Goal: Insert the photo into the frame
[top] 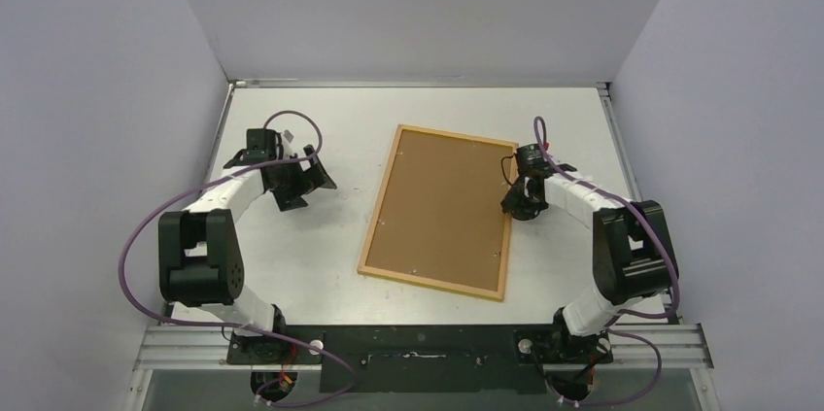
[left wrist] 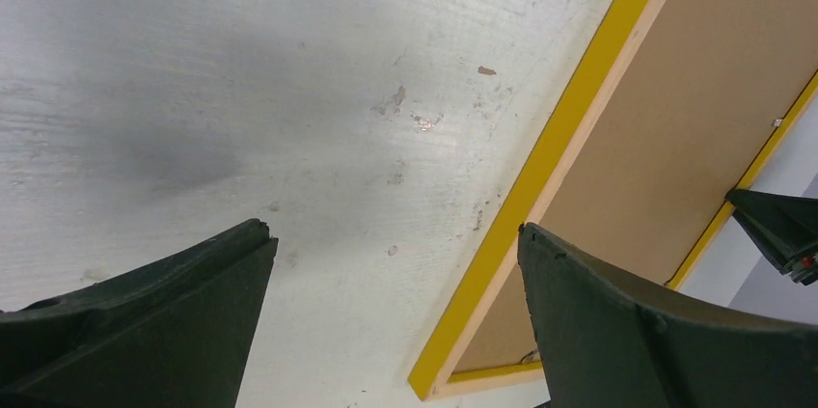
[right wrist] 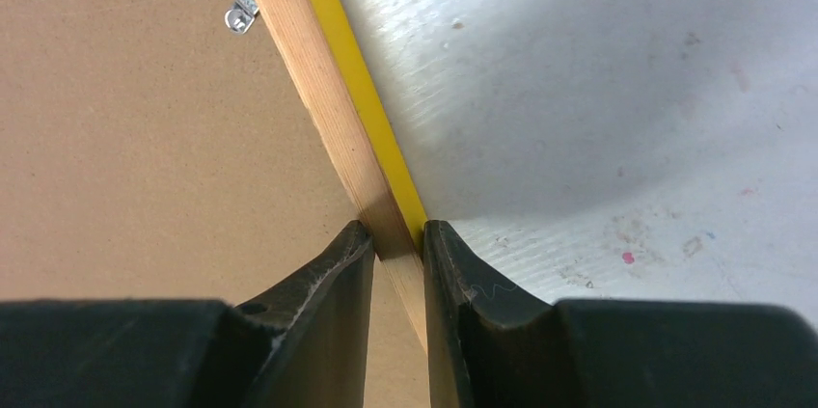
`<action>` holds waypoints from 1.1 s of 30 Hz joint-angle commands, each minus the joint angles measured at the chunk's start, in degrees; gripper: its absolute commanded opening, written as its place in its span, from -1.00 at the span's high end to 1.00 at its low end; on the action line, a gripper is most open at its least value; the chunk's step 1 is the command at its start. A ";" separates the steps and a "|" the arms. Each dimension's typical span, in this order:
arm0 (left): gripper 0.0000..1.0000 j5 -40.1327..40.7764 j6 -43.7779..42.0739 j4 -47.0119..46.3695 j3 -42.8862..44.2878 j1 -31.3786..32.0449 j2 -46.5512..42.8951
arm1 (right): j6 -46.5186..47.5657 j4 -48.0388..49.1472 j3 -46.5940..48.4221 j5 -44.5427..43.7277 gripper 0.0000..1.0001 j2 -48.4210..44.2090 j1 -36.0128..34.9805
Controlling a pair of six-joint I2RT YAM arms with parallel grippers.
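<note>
The frame (top: pixel 381 199) lies back-up in the middle of the table, its light-wood rim around a brown backing board (top: pixel 442 207). My right gripper (top: pixel 515 202) is at its right long side. In the right wrist view that gripper (right wrist: pixel 397 230) is shut on the frame's rail (right wrist: pixel 323 99), one finger on the board side and one on the yellow outer side. My left gripper (top: pixel 311 178) stands open to the left of the frame, apart from it. In the left wrist view the left gripper (left wrist: pixel 394 227) holds nothing, and the frame's yellow edge (left wrist: pixel 555 143) runs past its right finger. The photo is out of view.
A small metal clip (right wrist: pixel 239 13) sits on the backing board by the rail. Grey walls close in the table at the left, back and right. A metal rail (top: pixel 418 348) carrying both arm bases runs along the near edge.
</note>
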State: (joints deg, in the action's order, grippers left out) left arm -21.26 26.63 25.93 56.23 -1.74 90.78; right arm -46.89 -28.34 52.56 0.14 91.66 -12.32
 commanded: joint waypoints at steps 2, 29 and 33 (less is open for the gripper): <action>-0.94 -1.13 1.73 -1.84 0.01 3.32 -1.93 | -14.20 4.36 -0.87 -7.32 1.00 -5.11 0.79; -0.20 6.06 7.04 -5.26 7.65 10.89 12.81 | -54.57 5.44 -18.08 -8.66 1.00 -18.89 -23.25; -0.05 4.68 4.96 -4.35 9.40 10.78 16.24 | -53.42 6.19 -18.85 -9.35 0.80 -19.75 -26.27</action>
State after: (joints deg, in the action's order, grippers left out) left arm -16.91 34.59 19.81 62.76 9.45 104.31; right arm -98.43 -26.33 33.91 -7.60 74.26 -36.25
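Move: The right hand already pinches the frame's right-hand bar a little beyond halfway out; the frame's middle lies about 17 cm to its left, level with it, and the near-left corner some 38 cm left and 15 cm back. For the empty left hand, the frame's middle is about 29 cm right, 4 cm back and 5 cm below. The near-left corner lies roughly 8 cm right and 19 cm back of the left hand, and the middle of the left bar some 12 cm right and 1 cm back. Keeping its pinch on the bar, the right hand first turns clockwise almost in place, then drags the frame back about 10 cm and left 8 cm along the table, its left side tipping up slightly. The left hand moves right and a little back, then sinks about 4 cm and pushes forward as its half-closing fingers straddle the short bar by the incoming corner; contact there can't be made out. ##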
